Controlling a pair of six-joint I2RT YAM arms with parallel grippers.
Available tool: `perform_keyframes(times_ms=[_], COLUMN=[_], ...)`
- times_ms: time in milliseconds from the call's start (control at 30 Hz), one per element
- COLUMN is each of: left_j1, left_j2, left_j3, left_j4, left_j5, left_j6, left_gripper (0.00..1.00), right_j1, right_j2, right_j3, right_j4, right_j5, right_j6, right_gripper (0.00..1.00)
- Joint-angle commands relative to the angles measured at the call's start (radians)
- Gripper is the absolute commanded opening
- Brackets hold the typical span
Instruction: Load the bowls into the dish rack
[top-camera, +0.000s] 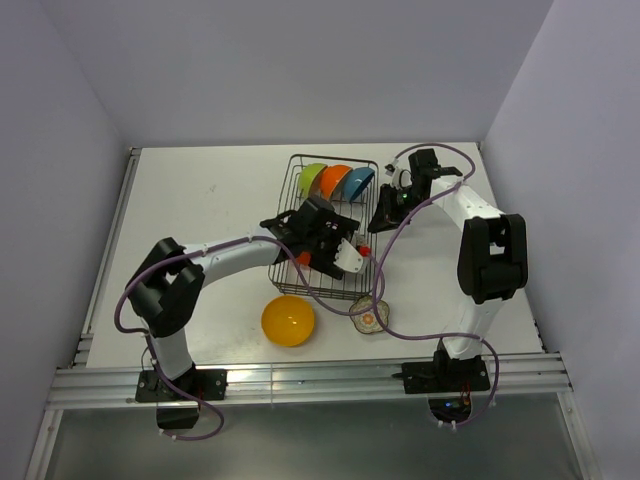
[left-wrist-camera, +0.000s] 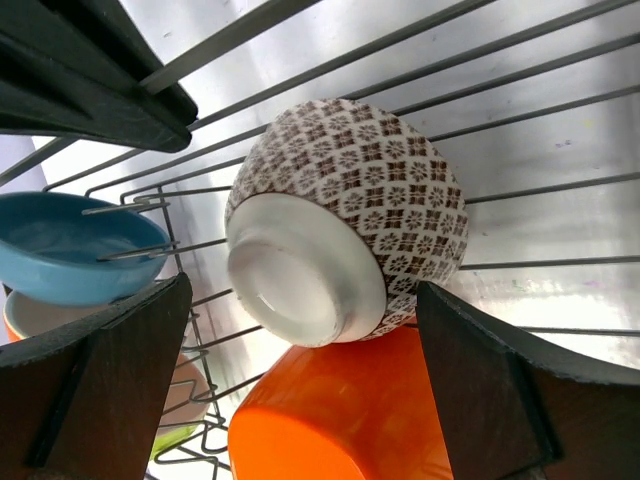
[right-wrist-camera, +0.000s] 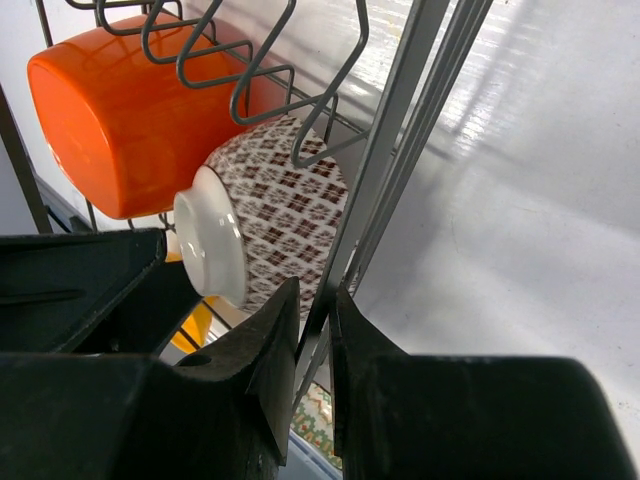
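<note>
The dish rack (top-camera: 296, 170) stands mid-table. At its far end a green bowl (top-camera: 313, 178), an orange bowl (top-camera: 335, 180) and a blue bowl (top-camera: 358, 183) stand on edge. A grey-brown patterned bowl (left-wrist-camera: 350, 215) lies on its side in the rack, against a red-orange bowl (left-wrist-camera: 340, 410). My left gripper (left-wrist-camera: 300, 300) is open, with a finger on each side of the patterned bowl's white foot and a gap showing on both sides. My right gripper (right-wrist-camera: 315, 310) is shut on a wire of the dish rack's (right-wrist-camera: 400, 130) right side.
A yellow bowl (top-camera: 288, 321) and a small floral bowl (top-camera: 368, 319) sit on the table in front of the rack. Walls close in the table on three sides. Cables trail from both arms over the rack's near right corner.
</note>
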Motion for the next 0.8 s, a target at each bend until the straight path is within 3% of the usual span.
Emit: perform_keyframes(times_ms=[0,167,400,767], left_j1=[0.002,0.005,0.013,0.005], left_j2=[-0.008,-0.019,-0.103,-0.08], left_j3=[0.057,0.084,0.09,0.13], left_j4=[-0.046,-0.066,-0.109,-0.192], left_j5=[0.067,0.091,0.19,0.271], left_j6=[-0.002,-0.037,-0.097,-0.23], left_gripper=[1.0,0.9,0.5,0.37], right_j1=[0.006,0.007,0.007,0.006], right_j2=[0.001,-0.001,-0.004,-0.002], right_j3=[0.058,0.06,0.051,0.051], right_j4=[0.02,0.022,0.026,0.037], right_j5=[-0.033,-0.029,-0.031,-0.034], right_j6=[-0.064,-0.064,-0.061,-0.049], right_gripper=[0.0,0.0,0.0,0.0])
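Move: The patterned bowl I've just let go of sits in the rack some 4 cm below my left hand, about 2 cm back and 2 cm to its right. From that same hand, the orange bowl is about 8 cm left and 1 cm back, the blue bowl about 15 cm ahead and 3 cm right, and the flower dish about 14 cm back and 6 cm right. From my right hand, the patterned bowl lies about 6 cm back and 6 cm left. I back my left hand off the patterned bowl, slowly at first and then faster, rising about 5 cm and drawing back about 4 cm towards my base. On the way I bring the wide-open fingers together to a bit over a third open, on nothing, and swing their tips back some 15 degrees. My right hand stays still and keeps its pinch on the rack's right rail. ##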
